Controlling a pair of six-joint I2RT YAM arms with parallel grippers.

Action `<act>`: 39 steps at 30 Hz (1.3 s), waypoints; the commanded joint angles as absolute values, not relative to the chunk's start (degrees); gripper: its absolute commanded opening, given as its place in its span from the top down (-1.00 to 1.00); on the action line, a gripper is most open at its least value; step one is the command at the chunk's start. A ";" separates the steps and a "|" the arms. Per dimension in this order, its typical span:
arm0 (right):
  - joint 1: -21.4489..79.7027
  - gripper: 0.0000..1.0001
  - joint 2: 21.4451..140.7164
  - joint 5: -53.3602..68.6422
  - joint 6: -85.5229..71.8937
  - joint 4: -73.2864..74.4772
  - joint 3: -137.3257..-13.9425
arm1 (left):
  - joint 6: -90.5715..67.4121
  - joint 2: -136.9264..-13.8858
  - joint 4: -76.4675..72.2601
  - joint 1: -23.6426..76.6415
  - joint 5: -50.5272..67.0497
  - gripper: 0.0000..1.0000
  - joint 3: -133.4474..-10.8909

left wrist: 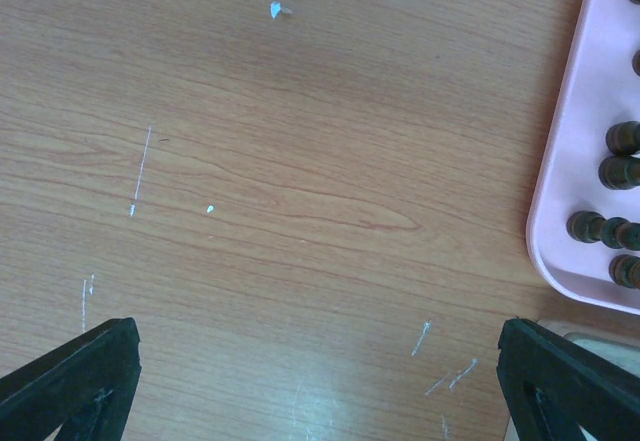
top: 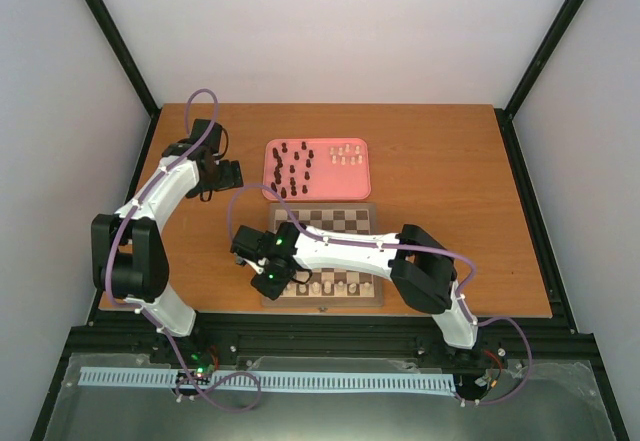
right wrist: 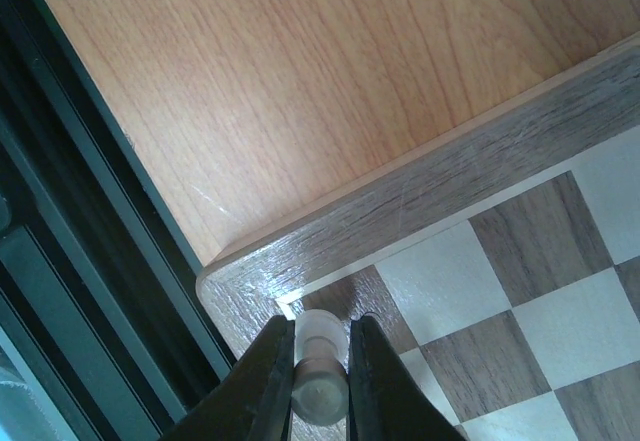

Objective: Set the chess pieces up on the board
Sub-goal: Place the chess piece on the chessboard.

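Observation:
My right gripper is shut on a cream-white chess piece, held upright just over the dark corner square of the board. From above, that gripper sits at the board's near-left corner. Several cream pieces stand along the board's near rows. Dark pieces and a few cream ones stand on the pink tray. My left gripper is open over bare table left of the tray, with nothing between its fingers.
The black frame rail runs close beside the board's corner at the table's near edge. In the left wrist view, dark pieces line the tray's near side. The right forearm lies across the board.

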State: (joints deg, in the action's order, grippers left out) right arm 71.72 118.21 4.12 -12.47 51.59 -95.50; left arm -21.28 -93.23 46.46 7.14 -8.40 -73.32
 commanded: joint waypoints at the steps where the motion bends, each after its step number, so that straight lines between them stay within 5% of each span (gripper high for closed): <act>1: 72.33 0.93 119.15 2.85 -12.29 51.21 -95.03 | -22.00 -91.79 46.50 7.31 -8.68 -0.99 -73.58; 16: 72.31 0.88 119.89 2.39 -12.01 51.15 -94.84 | -21.81 -91.53 46.54 7.31 -8.72 -0.99 -73.29; 25: 72.33 0.46 119.35 1.44 -11.70 51.30 -94.43 | -21.87 -91.81 46.32 7.30 -8.61 -0.99 -73.26; 39: 72.29 0.29 117.72 -0.61 -10.53 52.50 -94.94 | -21.76 -92.31 46.51 7.34 -8.61 -1.00 -73.74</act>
State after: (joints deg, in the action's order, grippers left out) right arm 71.72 119.17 0.97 -11.29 51.66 -94.89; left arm -21.26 -93.12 46.44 7.14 -8.40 -72.88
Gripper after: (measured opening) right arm 0.354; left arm 0.997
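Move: The white chess piece is already pinched in my right hand. Its place, the board's near-left corner square, lies about 4 cm below that hand, 1 cm ahead and level with it left to right. The next white piece stands some 3 cm to the right of that square, and another 6 cm to the right of it, both in the same near row. From my left hand the corner square is roughly 26 cm back, 11 cm to the right and 10 cm below. With my right hand I ease the pinched white piece straight down the last 1 cm onto the near-left corner square, barely shifting sideways and keeping the fingers pointed down. Then I part the fingers a little, to about a third open, and let go of the piece, drifting about half a centimetre forward and to my right while staying low around it. ##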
